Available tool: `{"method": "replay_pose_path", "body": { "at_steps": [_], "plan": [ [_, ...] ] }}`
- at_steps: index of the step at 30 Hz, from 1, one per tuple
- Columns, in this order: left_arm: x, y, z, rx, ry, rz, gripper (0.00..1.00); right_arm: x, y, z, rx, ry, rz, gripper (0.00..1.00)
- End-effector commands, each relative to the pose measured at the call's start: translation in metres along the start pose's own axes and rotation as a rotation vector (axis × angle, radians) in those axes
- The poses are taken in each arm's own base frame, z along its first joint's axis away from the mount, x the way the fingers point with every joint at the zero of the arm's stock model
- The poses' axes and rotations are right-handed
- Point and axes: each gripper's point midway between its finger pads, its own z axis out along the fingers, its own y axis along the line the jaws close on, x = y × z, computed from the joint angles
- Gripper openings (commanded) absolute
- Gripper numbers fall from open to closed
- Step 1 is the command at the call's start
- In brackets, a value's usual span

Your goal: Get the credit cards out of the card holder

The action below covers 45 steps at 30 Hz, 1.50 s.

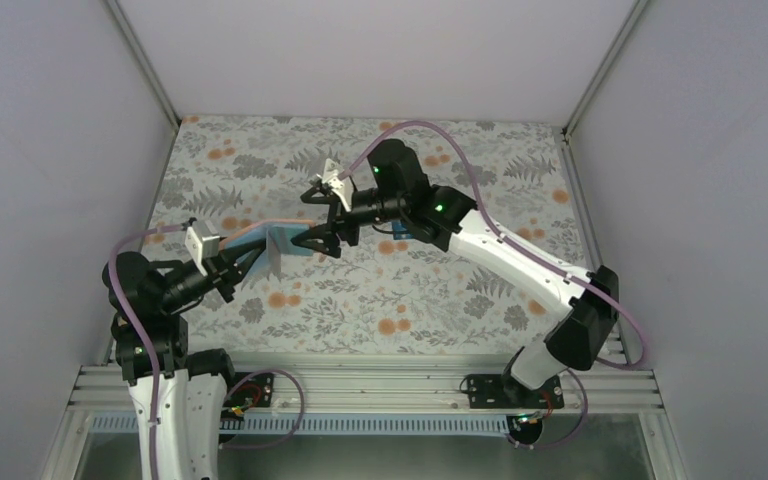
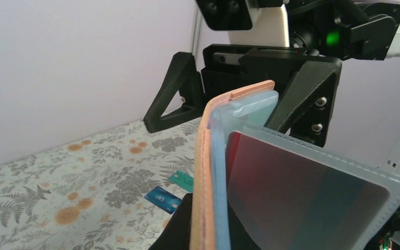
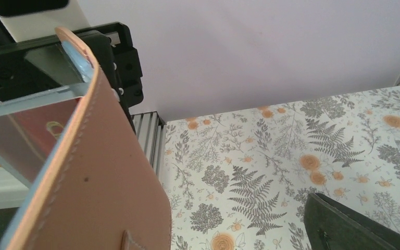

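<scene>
The card holder (image 1: pixel 271 247) hangs above the table, reddish-brown outside (image 3: pixel 94 182) and light blue inside (image 2: pixel 220 198). My left gripper (image 1: pixel 237 266) is shut on its near end. A red credit card (image 2: pixel 302 192) sits in its clear sleeve. My right gripper (image 1: pixel 318 232) stands open at the holder's far end, one finger (image 2: pixel 173 94) on each side of it. In the right wrist view only one finger (image 3: pixel 354 224) shows, apart from the holder. A blue card (image 2: pixel 161 199) and a teal green card (image 2: pixel 181 179) lie flat on the table beneath.
The floral tablecloth (image 1: pixel 440 290) covers the table, and white walls close it in on three sides. The metal rail (image 1: pixel 360 385) with both arm bases runs along the near edge. The blue card (image 1: pixel 400 246) lies under the right arm.
</scene>
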Motion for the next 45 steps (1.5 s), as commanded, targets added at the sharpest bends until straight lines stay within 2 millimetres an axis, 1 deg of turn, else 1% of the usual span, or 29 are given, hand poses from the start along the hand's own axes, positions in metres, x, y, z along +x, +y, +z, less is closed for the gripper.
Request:
{"method": "replay_pose_path", "body": {
  "at_steps": [1, 4, 7, 9, 11, 12, 13, 14, 15, 16, 17, 18, 19, 20, 22, 24, 25, 26, 27, 28, 29, 30, 31, 33, 36, 38, 39, 42, 45],
  "plan": [
    [-0.001, -0.005, 0.0, 0.027, -0.005, 0.014, 0.02, -0.011, 0.009, 0.011, -0.041, -0.029, -0.014, 0.97],
    [0.002, -0.004, 0.0, 0.027, -0.004, -0.003, 0.02, -0.012, 0.013, 0.02, -0.061, -0.023, -0.004, 0.96],
    [0.002, -0.005, 0.0, 0.033, -0.003, 0.003, 0.02, -0.013, 0.021, 0.025, -0.095, -0.028, -0.014, 0.96],
    [0.004, -0.004, 0.0, 0.036, -0.001, -0.002, 0.02, -0.015, 0.022, 0.028, -0.103, -0.035, -0.014, 0.95],
    [0.005, -0.005, 0.0, 0.039, 0.0, -0.005, 0.02, -0.016, 0.023, 0.03, -0.112, -0.035, -0.007, 0.88],
    [0.005, -0.005, 0.0, 0.037, 0.0, -0.005, 0.02, -0.017, 0.023, 0.032, -0.116, -0.031, -0.006, 0.82],
    [0.005, -0.003, 0.001, 0.032, 0.0, -0.007, 0.02, -0.017, 0.024, 0.032, -0.117, -0.026, -0.008, 0.73],
    [0.004, -0.002, 0.001, 0.025, -0.002, -0.006, 0.02, -0.016, 0.023, 0.032, -0.109, -0.019, -0.007, 0.62],
    [0.004, 0.0, 0.001, 0.014, -0.003, -0.006, 0.03, -0.014, 0.02, 0.032, -0.089, -0.01, -0.004, 0.48],
    [0.004, 0.003, 0.001, -0.002, -0.005, -0.009, 0.08, -0.012, 0.016, 0.032, -0.066, -0.003, 0.0, 0.32],
    [0.004, 0.005, 0.0, -0.02, -0.007, -0.012, 0.21, -0.01, 0.011, 0.031, -0.038, 0.002, 0.007, 0.22],
    [0.005, 0.009, 0.0, -0.037, -0.006, -0.017, 0.36, -0.008, 0.007, 0.029, -0.011, 0.01, 0.019, 0.14],
    [0.005, 0.01, 0.0, -0.049, -0.004, -0.014, 0.5, -0.006, 0.002, 0.027, 0.019, 0.019, 0.033, 0.08],
    [0.006, 0.013, 0.0, -0.06, -0.001, -0.013, 0.63, -0.004, -0.006, 0.024, 0.056, 0.03, 0.051, 0.05],
    [0.008, 0.017, 0.0, -0.086, 0.004, -0.007, 0.81, 0.004, -0.023, 0.015, 0.151, 0.058, 0.09, 0.04],
    [0.01, 0.024, 0.0, -0.121, 0.004, -0.012, 0.94, 0.013, -0.052, 0.001, 0.324, 0.092, 0.146, 0.04],
    [0.011, 0.031, -0.001, -0.155, 0.002, -0.025, 0.99, 0.02, -0.073, -0.009, 0.456, 0.12, 0.199, 0.04],
    [0.014, 0.039, -0.002, -0.196, 0.001, -0.046, 1.0, 0.026, -0.093, -0.022, 0.602, 0.148, 0.243, 0.04],
    [0.017, 0.048, -0.003, -0.239, 0.0, -0.068, 1.0, 0.037, -0.117, -0.043, 0.798, 0.196, 0.285, 0.04],
    [0.019, 0.055, -0.004, -0.272, -0.001, -0.084, 1.0, 0.058, -0.137, -0.054, 0.939, 0.274, 0.317, 0.04],
    [0.021, 0.06, -0.005, -0.29, -0.002, -0.097, 1.0, 0.077, -0.15, -0.061, 1.04, 0.35, 0.329, 0.04],
    [0.023, 0.061, -0.005, -0.295, -0.004, -0.107, 1.0, 0.09, -0.157, -0.069, 1.112, 0.409, 0.33, 0.04],
    [0.024, 0.062, -0.005, -0.297, -0.007, -0.121, 1.0, 0.096, -0.161, -0.073, 1.151, 0.443, 0.325, 0.04],
    [0.027, 0.063, -0.006, -0.297, -0.011, -0.147, 1.0, 0.102, -0.16, -0.066, 1.12, 0.471, 0.331, 0.04],
    [0.034, 0.063, -0.005, -0.29, -0.006, -0.179, 1.0, 0.082, -0.145, -0.039, 0.933, 0.382, 0.349, 0.04],
    [0.043, 0.062, -0.003, -0.266, 0.003, -0.211, 1.0, 0.065, -0.131, -0.024, 0.8, 0.312, 0.334, 0.04],
    [0.049, 0.062, -0.002, -0.253, 0.008, -0.236, 1.0, 0.06, -0.123, -0.018, 0.74, 0.291, 0.326, 0.04],
    [0.064, 0.058, 0.001, -0.207, 0.016, -0.315, 1.0, 0.043, -0.102, -0.005, 0.59, 0.246, 0.313, 0.04],
    [0.075, 0.059, 0.001, -0.198, 0.022, -0.363, 1.0, 0.037, -0.082, 0.005, 0.463, 0.237, 0.277, 0.04]
  ]
}}
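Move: The card holder, standing open in the shut left fingers, has its middle roughly 6 cm left of the right hand and 3 cm back, at about its height, its free end already between the open right fingers; from the left hand that middle lies some 4 cm right and 2 cm ahead. The blue card lies on the table about 33 cm below the right hand, some 21 cm ahead and 18 cm to its right, with the green card about 7 cm farther right and 2 cm farther out. The right hand eases about 3 cm left, slightly back and down, and closes on the holder's free end, one finger inside the fold and one outside the cover, then carries the holder some 15 cm forward, also right and down, rolling and turning about 50 degrees clockwise before easing part of the way back. As the right grip shuts, the left fingers open wide and let go of the holder, and the emptied left hand moves about 4 cm forward and a little left, then sinks about 8 cm. ##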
